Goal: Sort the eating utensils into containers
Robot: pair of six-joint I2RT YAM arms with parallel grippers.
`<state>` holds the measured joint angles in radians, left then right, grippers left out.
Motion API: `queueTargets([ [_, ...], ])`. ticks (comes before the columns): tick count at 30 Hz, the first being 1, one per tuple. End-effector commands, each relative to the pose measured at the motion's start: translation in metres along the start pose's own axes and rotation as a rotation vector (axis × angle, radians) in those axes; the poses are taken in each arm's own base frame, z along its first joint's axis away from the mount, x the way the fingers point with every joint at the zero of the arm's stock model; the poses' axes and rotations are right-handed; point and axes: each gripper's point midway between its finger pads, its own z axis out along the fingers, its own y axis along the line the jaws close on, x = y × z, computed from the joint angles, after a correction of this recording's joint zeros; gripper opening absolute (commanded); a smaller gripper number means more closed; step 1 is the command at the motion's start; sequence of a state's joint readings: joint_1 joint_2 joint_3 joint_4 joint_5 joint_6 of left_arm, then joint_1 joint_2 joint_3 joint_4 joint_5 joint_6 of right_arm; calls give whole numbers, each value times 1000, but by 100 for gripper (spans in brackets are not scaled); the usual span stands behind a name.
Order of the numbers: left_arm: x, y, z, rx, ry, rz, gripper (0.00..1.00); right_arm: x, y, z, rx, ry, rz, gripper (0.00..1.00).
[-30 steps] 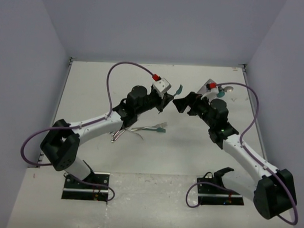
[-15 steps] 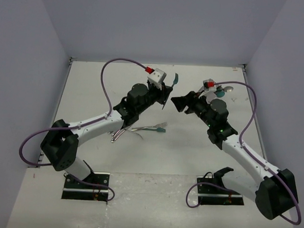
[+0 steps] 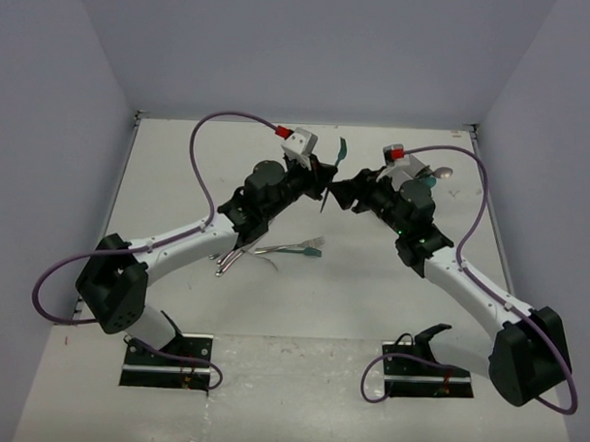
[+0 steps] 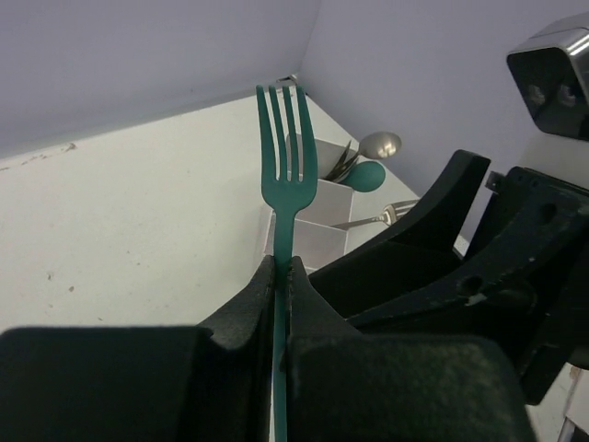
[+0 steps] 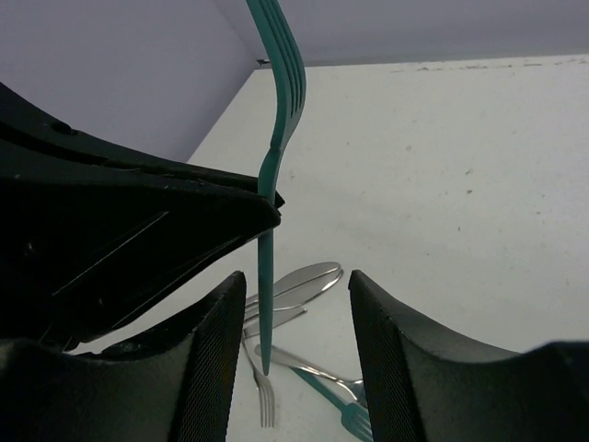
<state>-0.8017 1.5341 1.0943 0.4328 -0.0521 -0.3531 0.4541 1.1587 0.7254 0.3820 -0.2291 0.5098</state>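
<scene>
My left gripper is shut on the handle of a teal fork, holding it upright above the table with the tines up. In the top view this fork stands between the two wrists. My right gripper is open, and the fork's lower handle hangs in the gap, close to its left finger without touching it. Several silver and teal eating utensils lie in a loose pile below. The white containers hold a silver spoon, a teal spoon and a silver fork.
The right arm covers most of the containers in the top view; only a silver and a teal spoon bowl show past it. White walls close the table at the back and sides. Purple cables loop over both arms.
The left gripper raised the teal fork. The right gripper moved left to it, and its jaws narrowed around the handle.
</scene>
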Motion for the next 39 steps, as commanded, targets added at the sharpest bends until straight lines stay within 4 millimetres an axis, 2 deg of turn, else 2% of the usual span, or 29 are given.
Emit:
queueTargets([
  [1,-43,-25,-9,69,-114,-31,0,-30,26,9,-94,-63,-49,50],
  [2,-42,-26,-9,76,-111,-28,0,-28,25,14,-94,-49,-45,50],
  [3,-41,-28,-9,83,-108,-27,0,-33,28,16,-98,-57,-46,49],
  [6,-42,-32,-10,104,-106,-18,0,-35,27,21,-93,-62,-41,32],
  [7,-42,-33,-11,106,-107,-16,0,-36,27,22,-91,-65,-40,24],
  [9,-40,-42,-12,160,-94,5,0,-39,28,24,-93,-69,-47,17],
  [10,-38,-45,-12,178,-85,11,0,-39,28,24,-94,-68,-52,8],
  [11,-37,-48,-12,201,-78,41,0,-39,28,25,-91,-66,-49,4],
  [12,-36,-57,-13,253,-65,57,0,-38,25,26,-79,-66,-44,1],
  [14,-26,-65,-13,310,-27,113,0,-34,22,28,-72,-56,-38,1],
  [17,-13,-79,-12,401,37,173,0,-30,20,32,-71,-46,-15,10],
  [18,-13,-90,-14,470,50,190,0,-29,18,33,-67,-48,-9,8],
  [19,-4,-93,-14,505,76,210,0,-31,20,34,-75,-64,-7,4],
  [21,0,-106,-21,600,87,229,0,-32,18,33,-73,-88,-20,0],
  [25,1,-115,-29,672,82,250,6,-25,16,35,-82,-66,-26,0],
  [26,2,-117,-32,690,86,257,12,-22,15,35,-79,-64,-18,0],
  [28,2,-122,-38,735,78,287,19,-24,17,35,-94,-81,-17,0],
  [30,4,-124,-43,757,85,292,35,-25,14,34,-82,-98,-9,0],
  [32,0,-114,-37,679,80,299,100,-35,0,29,-2,-174,10,0],
  [34,-9,-100,-36,581,68,313,100,-41,-19,24,96,-219,16,0],
  [35,-15,-85,-30,477,51,321,100,-43,-36,19,173,-251,23,0],
  [36,-24,-77,-32,425,37,334,100,-51,-47,12,213,-284,37,0],
  [37,-28,-66,-32,370,30,339,100,-50,-60,6,259,-299,51,0],
  [38,-34,-52,-31,291,18,340,100,-55,-71,0,305,-330,64,0],
  [39,-43,-46,-36,265,2,338,100,-69,-90,-13,401,-406,77,0],
])
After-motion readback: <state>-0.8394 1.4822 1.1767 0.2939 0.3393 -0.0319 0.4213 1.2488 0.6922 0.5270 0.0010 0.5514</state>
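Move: The left hand still holds the green fork upright near its middle. For the right hand, half open, the fork's middle is about 2 cm ahead, 3 cm left and 3 cm higher; the right gripper is about 2 cm back, 3 cm right and 2 cm below the left hand. From the right hand, the container lies some 13 cm ahead, 22 cm right and 23 cm down, and the green utensil on the table 4 cm back, 10 cm left and 25 cm down. Leftward and slightly forward, about 2 cm, the right hand slips around the fork's handle below the left fingers and pinches it shut. The left hand holds nearly still, turning clockwise, then opens wide and backs off some 5 cm. The right hand keeps its pinch, dips about 3 cm, then swings right and forward towards the container, turning clockwise. ##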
